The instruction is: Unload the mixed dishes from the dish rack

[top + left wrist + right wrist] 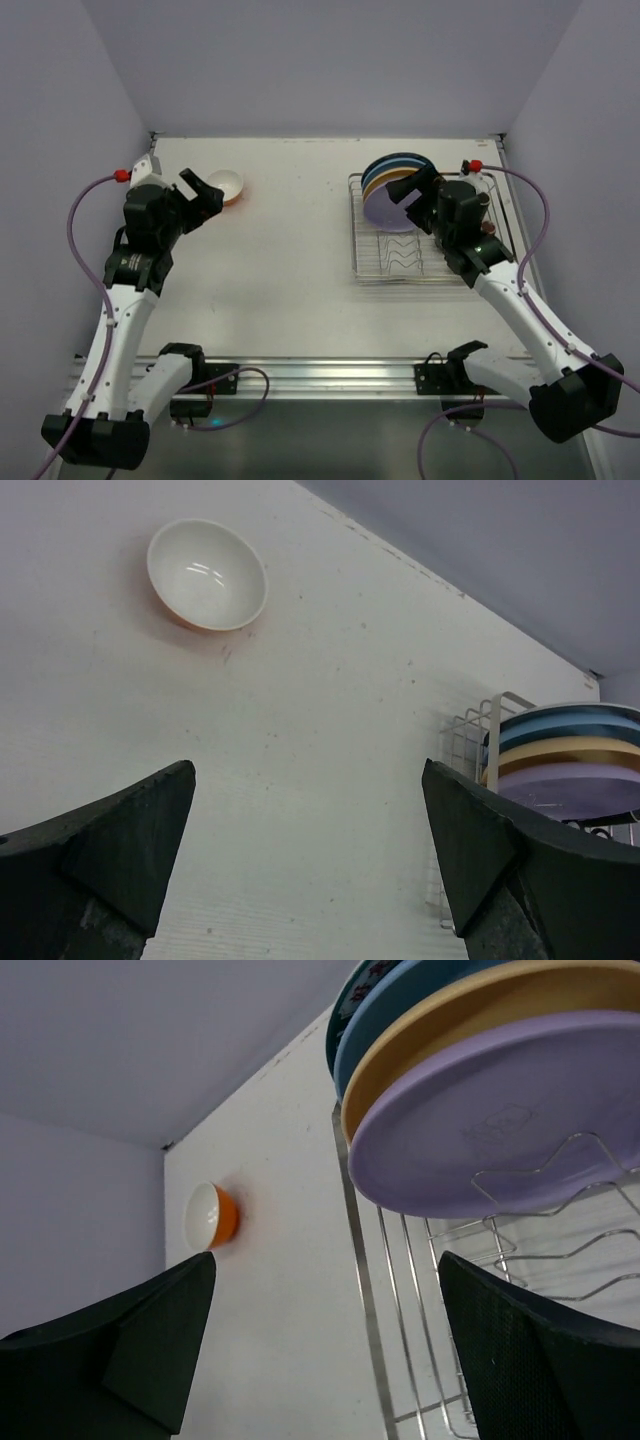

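Observation:
The silver wire dish rack (372,262) stands at the right, and its rim shows in the right wrist view (360,1290). Plates stand on edge at its far left: lilac (383,210) in front, then yellow (450,1015), blue (372,1022) and a dark-rimmed one behind. The orange bowl (228,187), white inside, sits on the table at the far left, outside the rack. My left gripper (203,192) is open and empty, just left of the bowl (207,573). My right gripper (412,186) is open and empty, above the rack close to the lilac plate (500,1120).
The white table (290,250) has grey walls on three sides. Small mugs (485,202) show only partly behind my right arm at the rack's right side. The rack's near left part holds only bare zigzag dividers (400,250).

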Action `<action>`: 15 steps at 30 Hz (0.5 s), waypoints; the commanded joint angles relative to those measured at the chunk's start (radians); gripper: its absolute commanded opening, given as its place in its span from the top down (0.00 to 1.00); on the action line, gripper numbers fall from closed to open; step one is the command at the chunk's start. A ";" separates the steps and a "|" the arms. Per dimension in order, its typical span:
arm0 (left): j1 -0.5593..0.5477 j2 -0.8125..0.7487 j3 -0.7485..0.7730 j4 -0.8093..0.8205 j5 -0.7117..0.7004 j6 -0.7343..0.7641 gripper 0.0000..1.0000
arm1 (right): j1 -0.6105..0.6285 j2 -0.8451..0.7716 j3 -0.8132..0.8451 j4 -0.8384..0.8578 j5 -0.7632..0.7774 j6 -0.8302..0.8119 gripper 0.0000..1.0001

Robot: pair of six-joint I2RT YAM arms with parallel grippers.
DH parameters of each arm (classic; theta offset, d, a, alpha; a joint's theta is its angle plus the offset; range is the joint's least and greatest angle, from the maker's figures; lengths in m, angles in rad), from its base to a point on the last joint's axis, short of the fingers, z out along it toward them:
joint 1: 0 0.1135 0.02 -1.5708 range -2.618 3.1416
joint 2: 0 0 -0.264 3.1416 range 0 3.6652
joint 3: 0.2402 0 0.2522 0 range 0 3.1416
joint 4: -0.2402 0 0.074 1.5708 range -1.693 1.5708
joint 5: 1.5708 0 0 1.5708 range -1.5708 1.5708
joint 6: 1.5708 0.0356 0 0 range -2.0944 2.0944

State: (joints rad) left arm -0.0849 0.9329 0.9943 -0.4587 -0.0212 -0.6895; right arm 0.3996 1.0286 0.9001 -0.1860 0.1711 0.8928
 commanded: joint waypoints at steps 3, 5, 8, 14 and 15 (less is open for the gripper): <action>0.007 -0.118 -0.063 -0.107 0.003 0.223 0.00 | -0.015 0.103 0.157 -0.188 0.276 0.455 0.21; 0.007 -0.150 -0.091 -0.107 -0.015 0.275 0.00 | -0.030 0.145 0.200 -0.217 0.288 0.538 0.24; 0.010 -0.181 -0.166 -0.074 -0.137 0.272 0.00 | -0.038 0.186 0.237 -0.245 0.292 0.595 0.26; 0.016 -0.244 -0.161 -0.089 -0.174 0.266 0.00 | -0.039 0.211 0.230 -0.297 0.307 0.750 0.34; 0.016 -0.250 -0.164 -0.089 -0.169 0.268 0.00 | -0.041 0.221 0.230 -0.297 0.312 0.765 0.35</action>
State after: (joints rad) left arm -0.0780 0.7250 0.8314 -0.5720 -0.1467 -0.4583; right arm 0.3634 1.2423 1.1015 -0.4496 0.4076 1.5257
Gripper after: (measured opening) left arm 0.997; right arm 0.655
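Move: The purple plate, front one of the upright stack in the rack, has its middle about 7 cm ahead of the right hand, 3 cm to its right and 11 cm below. The yellow plate stands right behind it, some 10 cm ahead of the hand and 3 cm right, with the blue plate 12 cm ahead and 3 cm right, both about as far below. From the left hand the purple plate lies about 9 cm ahead, 35 cm right and 12 cm below. Towards the purple plate at the front of the stack, the empty right hand reaches about 4 cm forward and 3 cm right, rising slightly before dipping 2 cm below its start. It swings some 30 degrees clockwise and rolls its left side up while the fingers close partway, touching nothing visibly. The left hand, wide open, draws back, down and left, away from the bowl. ##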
